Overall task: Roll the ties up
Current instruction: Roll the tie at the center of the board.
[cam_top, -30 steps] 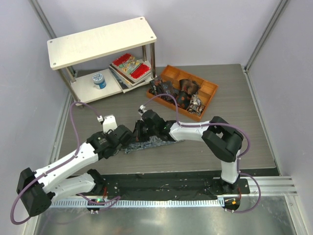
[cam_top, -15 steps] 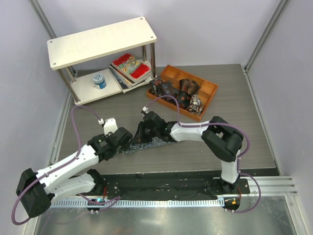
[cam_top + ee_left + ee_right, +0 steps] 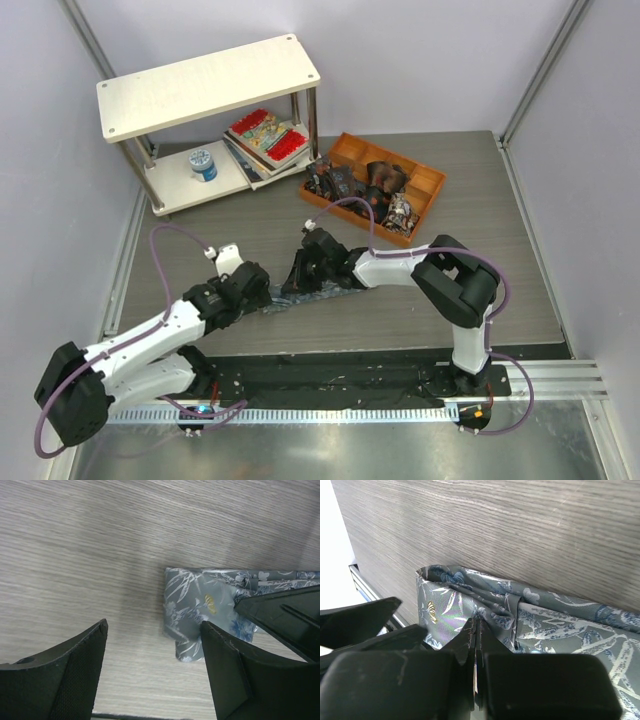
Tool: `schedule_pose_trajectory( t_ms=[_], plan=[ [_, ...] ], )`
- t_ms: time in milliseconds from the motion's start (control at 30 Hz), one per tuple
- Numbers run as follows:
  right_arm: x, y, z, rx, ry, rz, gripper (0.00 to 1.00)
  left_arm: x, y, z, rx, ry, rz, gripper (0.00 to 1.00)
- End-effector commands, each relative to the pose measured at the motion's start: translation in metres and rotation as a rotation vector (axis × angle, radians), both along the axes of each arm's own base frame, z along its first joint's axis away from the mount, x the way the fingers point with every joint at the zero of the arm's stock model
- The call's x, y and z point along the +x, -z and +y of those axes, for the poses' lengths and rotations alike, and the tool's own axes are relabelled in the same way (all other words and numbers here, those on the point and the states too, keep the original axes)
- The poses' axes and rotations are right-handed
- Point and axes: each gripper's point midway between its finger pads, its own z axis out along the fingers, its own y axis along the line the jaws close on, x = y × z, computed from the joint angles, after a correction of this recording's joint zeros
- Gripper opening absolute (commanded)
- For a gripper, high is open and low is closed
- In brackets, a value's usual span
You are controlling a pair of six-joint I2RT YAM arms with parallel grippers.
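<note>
A long grey-blue tie (image 3: 325, 291) with a pale leaf print lies flat on the dark wooden table, in front of the arms. My right gripper (image 3: 477, 622) is shut on a bunched fold near the tie's (image 3: 545, 620) end. From above, this right gripper (image 3: 298, 280) sits at the tie's left end. My left gripper (image 3: 154, 627) is open just left of that end, over bare table. The tie's (image 3: 197, 612) folded end lies beside its right finger (image 3: 235, 675). From above, the left gripper (image 3: 265, 293) is close to the right one. Several small dark rolled ties (image 3: 375, 190) sit in an orange tray (image 3: 428, 180).
A white two-level shelf (image 3: 205, 85) stands at the back left. On its lower board are red-patterned books (image 3: 265, 138) and a blue-and-white can (image 3: 203, 163). The orange tray is at the back, right of the shelf. A black mat (image 3: 330, 380) runs along the near edge.
My right gripper has shifted a little to the right, dragging the tie's end with it. My left gripper followed, moving slightly nearer and right, still open.
</note>
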Motion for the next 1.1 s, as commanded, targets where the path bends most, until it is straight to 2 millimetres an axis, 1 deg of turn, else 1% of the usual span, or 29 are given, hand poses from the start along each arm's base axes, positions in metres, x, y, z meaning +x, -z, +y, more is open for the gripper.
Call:
schedule_pose_trajectory(
  t_ms=[0, 33, 67, 133, 167, 233, 267, 433, 600, 633, 767, 800, 867, 900, 933, 1000, 1033, 1067],
  plan=[
    [0.003, 0.008, -0.005, -0.025, 0.023, -0.002, 0.01, 0.016, 0.002, -0.019, -0.083, 0.012, -0.047, 0.74],
    [0.003, 0.010, -0.005, -0.029, 0.024, 0.000, 0.01, 0.016, 0.004, -0.021, -0.087, 0.013, -0.047, 0.73],
    [0.003, 0.011, -0.006, -0.030, 0.027, 0.005, 0.01, 0.015, 0.010, -0.021, -0.083, 0.013, -0.031, 0.72],
    [0.002, 0.010, -0.005, -0.027, 0.025, 0.006, 0.01, 0.016, 0.013, -0.025, -0.097, 0.015, -0.030, 0.70],
    [0.002, 0.011, -0.006, -0.029, 0.026, 0.009, 0.01, 0.014, 0.019, -0.024, -0.097, 0.009, -0.016, 0.70],
    [0.002, 0.012, -0.007, -0.030, 0.025, 0.010, 0.01, 0.015, 0.024, -0.026, -0.101, 0.004, -0.010, 0.69],
    [0.002, 0.011, -0.006, -0.029, 0.026, 0.010, 0.01, 0.012, 0.029, -0.024, -0.094, 0.001, 0.003, 0.69],
    [0.001, 0.012, -0.006, -0.030, 0.024, 0.014, 0.01, 0.010, 0.041, -0.021, -0.092, -0.018, 0.011, 0.63],
    [0.002, 0.012, -0.008, -0.030, 0.031, 0.015, 0.01, 0.009, 0.048, -0.020, -0.105, -0.052, 0.014, 0.58],
    [0.004, 0.011, -0.008, -0.027, 0.033, 0.011, 0.01, 0.008, 0.049, -0.018, -0.105, -0.056, 0.014, 0.54],
    [0.003, 0.010, -0.007, -0.022, 0.034, 0.011, 0.01, 0.008, 0.048, -0.016, -0.103, -0.068, 0.006, 0.44],
    [0.003, 0.009, -0.008, -0.019, 0.034, 0.010, 0.01, 0.009, 0.047, -0.015, -0.098, -0.073, 0.002, 0.38],
    [0.002, 0.002, -0.009, 0.002, 0.042, -0.005, 0.01, 0.010, 0.045, -0.013, -0.081, -0.076, 0.002, 0.30],
    [0.002, -0.002, -0.009, 0.014, 0.046, -0.010, 0.01, 0.007, 0.046, -0.007, -0.051, -0.080, 0.019, 0.24],
    [0.002, -0.011, -0.010, 0.037, 0.047, -0.028, 0.01, 0.010, 0.040, -0.007, -0.040, -0.082, 0.008, 0.23],
    [0.003, -0.022, -0.013, 0.053, 0.056, -0.051, 0.01, 0.010, 0.036, -0.002, -0.006, -0.084, 0.015, 0.18],
    [0.002, -0.033, -0.016, 0.068, 0.059, -0.073, 0.01, 0.011, 0.034, 0.001, 0.014, -0.085, 0.008, 0.17],
    [0.004, -0.038, -0.018, 0.070, 0.071, -0.093, 0.01, 0.011, 0.032, 0.002, 0.024, -0.083, 0.007, 0.16]
  ],
)
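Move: Just ahead and to the right of the open left fingers lies the folded end of the tie, about 2 cm forward, 4 cm right and 4 cm below them. The tie's flat strip runs on from there, its middle some 15 cm to the left hand's right and 3 cm ahead. From the shut right fingertips, already down on the fold, the folded end's middle is roughly 3 cm left, level fore and aft, 2 cm below. Sinking about 3.5 cm while easing some 3 cm right and 2 cm forward, the left hand comes down onto the folded end of the tie, rolls about 10 degrees with its left side dipping, and closes its fingers to pinch the left edge of the fold. The shut right fingers keep the fold down almost in place, then start drawing off about 1 cm to the right. ##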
